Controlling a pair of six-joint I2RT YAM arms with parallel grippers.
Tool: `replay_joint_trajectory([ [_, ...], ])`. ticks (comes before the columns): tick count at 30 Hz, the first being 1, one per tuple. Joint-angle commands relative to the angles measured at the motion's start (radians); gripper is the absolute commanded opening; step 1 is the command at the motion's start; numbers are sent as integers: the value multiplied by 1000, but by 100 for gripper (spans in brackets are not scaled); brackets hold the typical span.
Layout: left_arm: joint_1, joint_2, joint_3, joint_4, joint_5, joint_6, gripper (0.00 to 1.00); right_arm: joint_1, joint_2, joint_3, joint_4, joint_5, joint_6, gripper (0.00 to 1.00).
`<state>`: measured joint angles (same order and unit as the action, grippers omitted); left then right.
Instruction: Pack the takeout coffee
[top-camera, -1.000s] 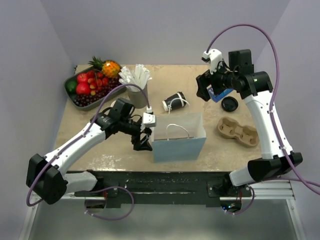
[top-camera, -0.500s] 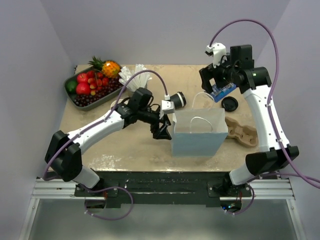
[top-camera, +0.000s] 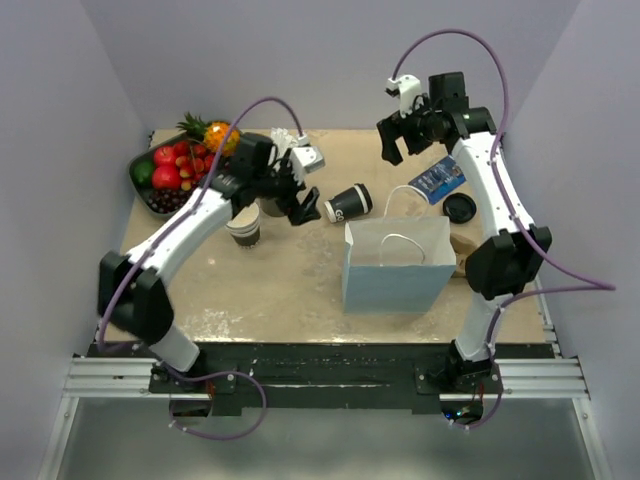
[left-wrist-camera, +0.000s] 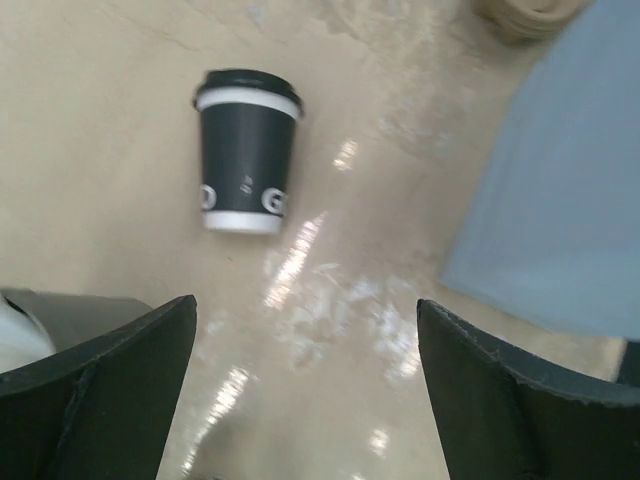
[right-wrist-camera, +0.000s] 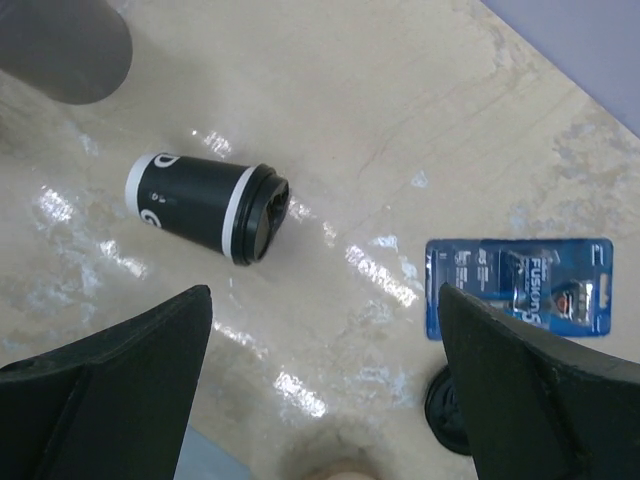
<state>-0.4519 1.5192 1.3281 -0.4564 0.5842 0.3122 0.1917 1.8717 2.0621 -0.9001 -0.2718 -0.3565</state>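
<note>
The takeout coffee (top-camera: 350, 202) lies on its side on the table behind the blue paper bag (top-camera: 398, 265). It is a dark cup with white markings and a black lid (right-wrist-camera: 262, 213). My left gripper (top-camera: 299, 206) hovers just left of it, open and empty. In the left wrist view the takeout coffee (left-wrist-camera: 247, 150) lies ahead of the spread left gripper (left-wrist-camera: 305, 305). My right gripper (top-camera: 393, 146) hangs open above the table behind and to the right of the cup. The right wrist view has the takeout coffee (right-wrist-camera: 205, 207) ahead and to the left of the right gripper (right-wrist-camera: 325, 290).
A fruit tray (top-camera: 148, 195) sits at the back left. A lidless cup stack (top-camera: 243, 228) stands under my left arm. A blue blister pack (top-camera: 438, 180) and a loose black lid (top-camera: 459, 208) lie behind the bag's right end. A grey cup (right-wrist-camera: 65, 45) stands left of the coffee.
My left arm left the bag's side and swung back toward the lying cup, jaws widening. The bag slid right, then stayed. My right arm moved left and farther back.
</note>
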Motion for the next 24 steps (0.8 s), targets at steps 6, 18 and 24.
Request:
replay_joint_trajectory([
  [6, 2, 438, 385, 41, -118, 33, 95, -27, 272, 193, 33, -168, 47, 99],
  [18, -8, 637, 477, 183, 0, -18, 96, -38, 422, 239, 13, -311, 70, 99],
  [24, -42, 662, 494, 203, -41, 13, 100, -40, 392, 196, 10, -328, 73, 99],
])
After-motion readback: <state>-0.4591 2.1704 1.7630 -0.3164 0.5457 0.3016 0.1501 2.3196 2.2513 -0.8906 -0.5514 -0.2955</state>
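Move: The lidded coffee cup lies on its side, its lid end to the right. From the left hand it is about 15 cm ahead, 10 cm right and 17 cm below; from the right hand about 1 cm ahead, 8 cm left and 23 cm below. The straw holder stands 17 cm left of the cup and 1 cm farther out, the paper bag 18 cm nearer and 10 cm right of it, the blue packet 9 cm farther out and 21 cm right. The lying cup is closed in on from both sides. The left hand reaches forward about 13 cm, sinking 11 cm and easing right, its wide-open fingers coming close over the base end. The right hand drops some 14 cm with about 5 cm forward and a little left, towards the lid end, tipping about 20 degrees and then nearly stopping, also open. ##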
